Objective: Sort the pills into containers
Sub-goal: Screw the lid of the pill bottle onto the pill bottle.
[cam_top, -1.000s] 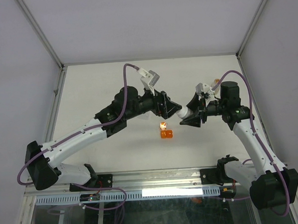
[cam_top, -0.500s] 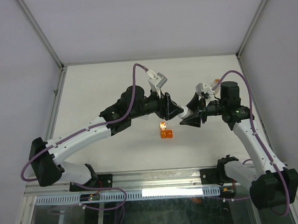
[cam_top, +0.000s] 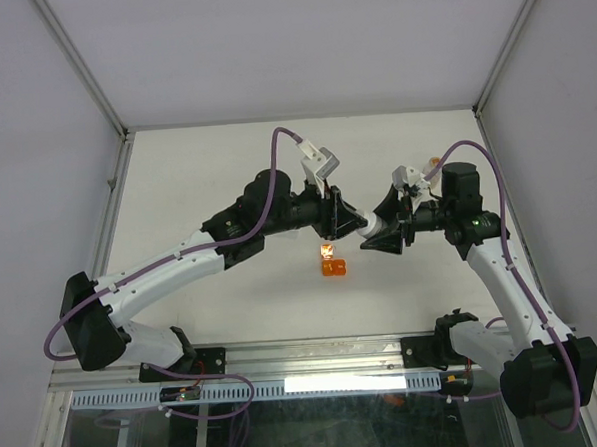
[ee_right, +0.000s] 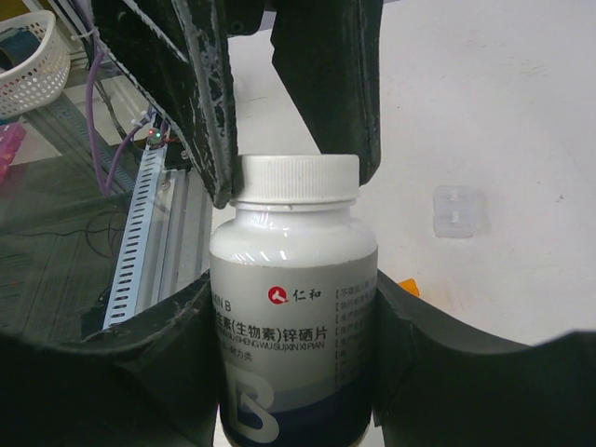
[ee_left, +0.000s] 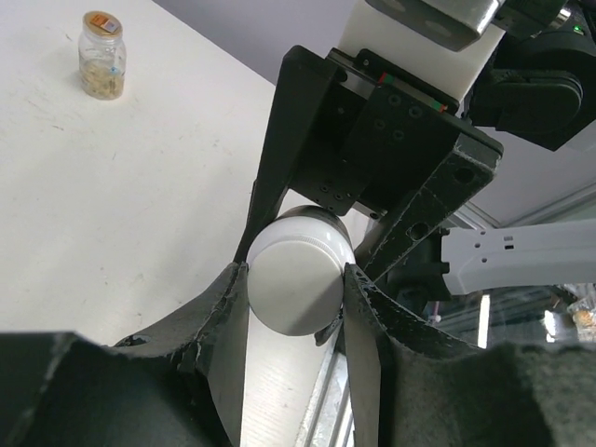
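My right gripper [ee_right: 296, 300] is shut on a white bottle [ee_right: 293, 307] with a dark blue band, held above the table. My left gripper [ee_left: 296, 279] has both fingers pressed against the bottle's white cap [ee_left: 298, 272]. In the top view the two grippers meet nose to nose, left gripper [cam_top: 351, 223] and right gripper [cam_top: 381, 233], with the bottle [cam_top: 368, 226] between them. Two small square orange pieces lie side by side on the table below them. A clear vial [ee_left: 102, 67] with an orange lid stands far off, with tan pills inside.
A small bright orange piece [cam_top: 326, 250] sits just above the other two. A clear plastic piece [ee_right: 456, 212] lies flat on the table. A white basket [ee_right: 33, 65] sits beyond the table's rail. White walls enclose three sides of the table [cam_top: 196, 169].
My left gripper has moved right to the bottle and its fingers have narrowed onto the cap. The right arm and the bottle have stayed put.
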### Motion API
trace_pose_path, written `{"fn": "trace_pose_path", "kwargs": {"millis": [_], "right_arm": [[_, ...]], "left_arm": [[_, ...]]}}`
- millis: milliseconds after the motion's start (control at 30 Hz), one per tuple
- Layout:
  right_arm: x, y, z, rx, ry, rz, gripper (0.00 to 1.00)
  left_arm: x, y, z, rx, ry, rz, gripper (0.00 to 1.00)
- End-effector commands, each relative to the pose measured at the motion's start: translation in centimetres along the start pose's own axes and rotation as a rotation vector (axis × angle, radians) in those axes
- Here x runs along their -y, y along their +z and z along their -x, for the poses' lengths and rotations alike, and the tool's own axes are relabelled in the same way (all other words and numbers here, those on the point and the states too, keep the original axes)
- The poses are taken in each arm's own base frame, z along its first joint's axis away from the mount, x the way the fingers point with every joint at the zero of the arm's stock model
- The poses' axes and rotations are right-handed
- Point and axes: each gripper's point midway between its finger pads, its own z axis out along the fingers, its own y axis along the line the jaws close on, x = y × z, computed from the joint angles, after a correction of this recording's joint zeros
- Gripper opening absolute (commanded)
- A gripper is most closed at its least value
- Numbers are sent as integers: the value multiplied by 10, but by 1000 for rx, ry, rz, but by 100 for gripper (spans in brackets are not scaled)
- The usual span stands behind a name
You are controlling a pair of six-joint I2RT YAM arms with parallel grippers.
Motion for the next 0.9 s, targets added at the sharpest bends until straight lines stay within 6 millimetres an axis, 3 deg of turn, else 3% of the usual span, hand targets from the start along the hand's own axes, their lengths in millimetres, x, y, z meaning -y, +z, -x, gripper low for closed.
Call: {"fn": "trace_pose_path", "kwargs": {"millis": [0,100,300,433,467,500,633,700,867], "right_arm": [[0,-2,18,19,-77,-4,0],[0,-2,18,20,-79,-2,0],[0,-2,18,20,-78,-3,0],[0,-2,17,19,-75,-3,0],[1,-2,17,19,-75,-3,0],[1,-2,17,19,-76,-4,0],[1,-2,17,19,-77,-3,0],[0,-2,17,19,-76,-5,0],[0,-2,17,20,-76,-2,0]], "left_arm": [[33,-3,8,-11,133,-185,14],[47,-9,-10,-51,285,-348,8],[67,-32,-47,-49,706,-683,13],[55,-34,-38,4,827,-703,16],[53,-34,-28,15,821,-705,23],[49,-33,-21,20,807,-688,36],[36,-28,11,164,719,-487,95],[38,-40,44,340,651,-382,99],[48,-70,63,432,488,-351,99]]}}
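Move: The lid, already on the pill bottle, sits between the left fingertips, about 1 cm to the right of the left hand point; the bottle's middle is some 5 cm to its right. From the right hand, which holds the bottle, the lid is roughly 5 cm left and 2 cm up. On the table 28 cm below the left hand, the orange box lies about 5 cm ahead and 4 cm left, the clear box about 16 cm ahead and 17 cm left. Still pinching the lid, the left fingers twist it some 40 degrees clockwise as seen looking along them at the bottle, the hand swinging back about 2 cm; then they spread wide, let go, and draw off a little to the left. The right hand keeps the bottle gripped, is carried back about 1.5 cm by the twist, and returns most of the way. ##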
